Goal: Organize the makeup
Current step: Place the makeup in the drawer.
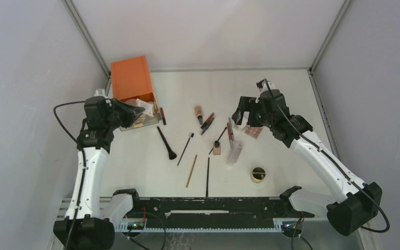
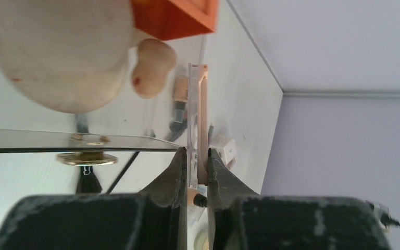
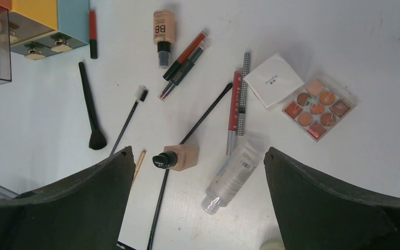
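Observation:
My left gripper (image 2: 197, 156) is shut on a thin flat case (image 2: 198, 114), clear on one side and pale pink on the other, held edge-on. It sits by the open clear drawer (image 2: 57, 139) of the orange box (image 1: 132, 78). Beige sponge puffs (image 2: 62, 57) loom close above. My right gripper (image 3: 199, 156) hangs open over the table. Below it lie a tan foundation bottle (image 3: 182, 155) and a clear bottle (image 3: 232, 174). A reddish-pan palette (image 3: 317, 107), a white packet (image 3: 273, 79), a BB tube (image 3: 163, 31), pencils (image 3: 183, 57) and a black brush (image 3: 91, 112) lie spread beyond.
A round tan jar (image 1: 258, 174) lies near the front right. A wooden pencil (image 1: 191, 171) and a black pencil (image 1: 208, 177) lie toward the near edge. Grey walls close in on both sides. The box's lower drawers show gold knobs (image 3: 34, 49).

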Available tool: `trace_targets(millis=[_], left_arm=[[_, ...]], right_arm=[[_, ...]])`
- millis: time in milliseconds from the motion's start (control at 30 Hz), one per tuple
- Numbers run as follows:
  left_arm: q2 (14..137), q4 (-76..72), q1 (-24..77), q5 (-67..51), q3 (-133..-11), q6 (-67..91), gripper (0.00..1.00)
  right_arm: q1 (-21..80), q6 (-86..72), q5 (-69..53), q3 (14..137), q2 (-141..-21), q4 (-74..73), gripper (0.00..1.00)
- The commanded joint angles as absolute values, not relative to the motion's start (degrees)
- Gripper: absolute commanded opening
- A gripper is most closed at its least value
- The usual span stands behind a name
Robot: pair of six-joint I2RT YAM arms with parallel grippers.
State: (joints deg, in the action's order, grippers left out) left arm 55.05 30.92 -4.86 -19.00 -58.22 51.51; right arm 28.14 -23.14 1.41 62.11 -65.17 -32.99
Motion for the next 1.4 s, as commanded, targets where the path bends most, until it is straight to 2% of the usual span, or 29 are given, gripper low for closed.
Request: trace_targets(millis=[0,333,733,800,900,933,967,1067,1200,1367], left_arm=[[53.2,25.2,-6.2,-12.4,-54.6,58.6,0.0],[56.2,20.6,-14.8,-18.3,-50.4,61.8,0.01],[58.2,14.0,-18.0,-20.4,-47.0,64.7,0.03],[59.2,14.0,-18.4,-20.1,-47.7,64.2,0.1],[61.1,15.6,-19.3,-20.3,-48.9,62.6,0.43],[61.4,15.8,-19.6,-21.0,-49.3,62.3,0.51],[61.4,16.0,-19.6,-21.9,-49.7,61.9,0.54],[59.9,17.2,-19.7,-23.3,-51.4,60.6,0.59],[55.7,19.3,-19.7,-21.8,-54.0,58.3,0.58],[56.3,22.9,-19.7,-22.7,-59.9,55.8,0.58]], right_arm=[[27.7,-23.7,-0.6,62.0,-65.0,-30.7,1.0],[24.1,-22.1,-0.7,60.3,-63.9,-33.8,1.0],[20.0,-20.1,-0.7,59.0,-62.9,-35.3,1.0],[19.7,-20.2,-1.1,58.5,-62.7,-35.0,1.0],[19.6,-20.7,-1.7,58.1,-63.0,-34.8,1.0],[19.6,-20.8,-2.0,58.1,-63.2,-34.8,1.0],[19.6,-20.8,-2.1,58.1,-63.4,-34.8,1.0],[19.5,-20.7,-2.6,58.2,-63.6,-34.2,1.0],[19.3,-20.7,-3.5,58.2,-64.2,-32.9,1.0],[18.6,-21.7,-7.0,58.2,-65.0,-30.6,1.0]])
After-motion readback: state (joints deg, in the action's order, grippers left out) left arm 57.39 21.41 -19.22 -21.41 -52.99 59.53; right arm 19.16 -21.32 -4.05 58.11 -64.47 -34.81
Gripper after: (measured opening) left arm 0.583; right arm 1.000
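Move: Some 4 cm left, 3 ahead and 9 below the left hand, which still holds the blush palette, lies the open drawer's middle. From that hand, the sponge in the drawer is about 1 cm right and 6 ahead, also 9 below; the red pen on the table is roughly 4 right, 11 ahead and 24 down. The eyeshadow palette lies about 8 cm right, 5 ahead and 20 below the empty right hand, the white box 2 right and 9 ahead. Swinging left about 8 cm and forward some 4 cm, while sinking about 5 cm and turning counter-clockwise nearly 20 degrees, the left hand takes the blush palette over the open drawer and down into it; the fingers open, let go and rise some 4 cm clear. The open right hand shifts about 4 cm right and 3 cm down towards the eyeshadow palette. ##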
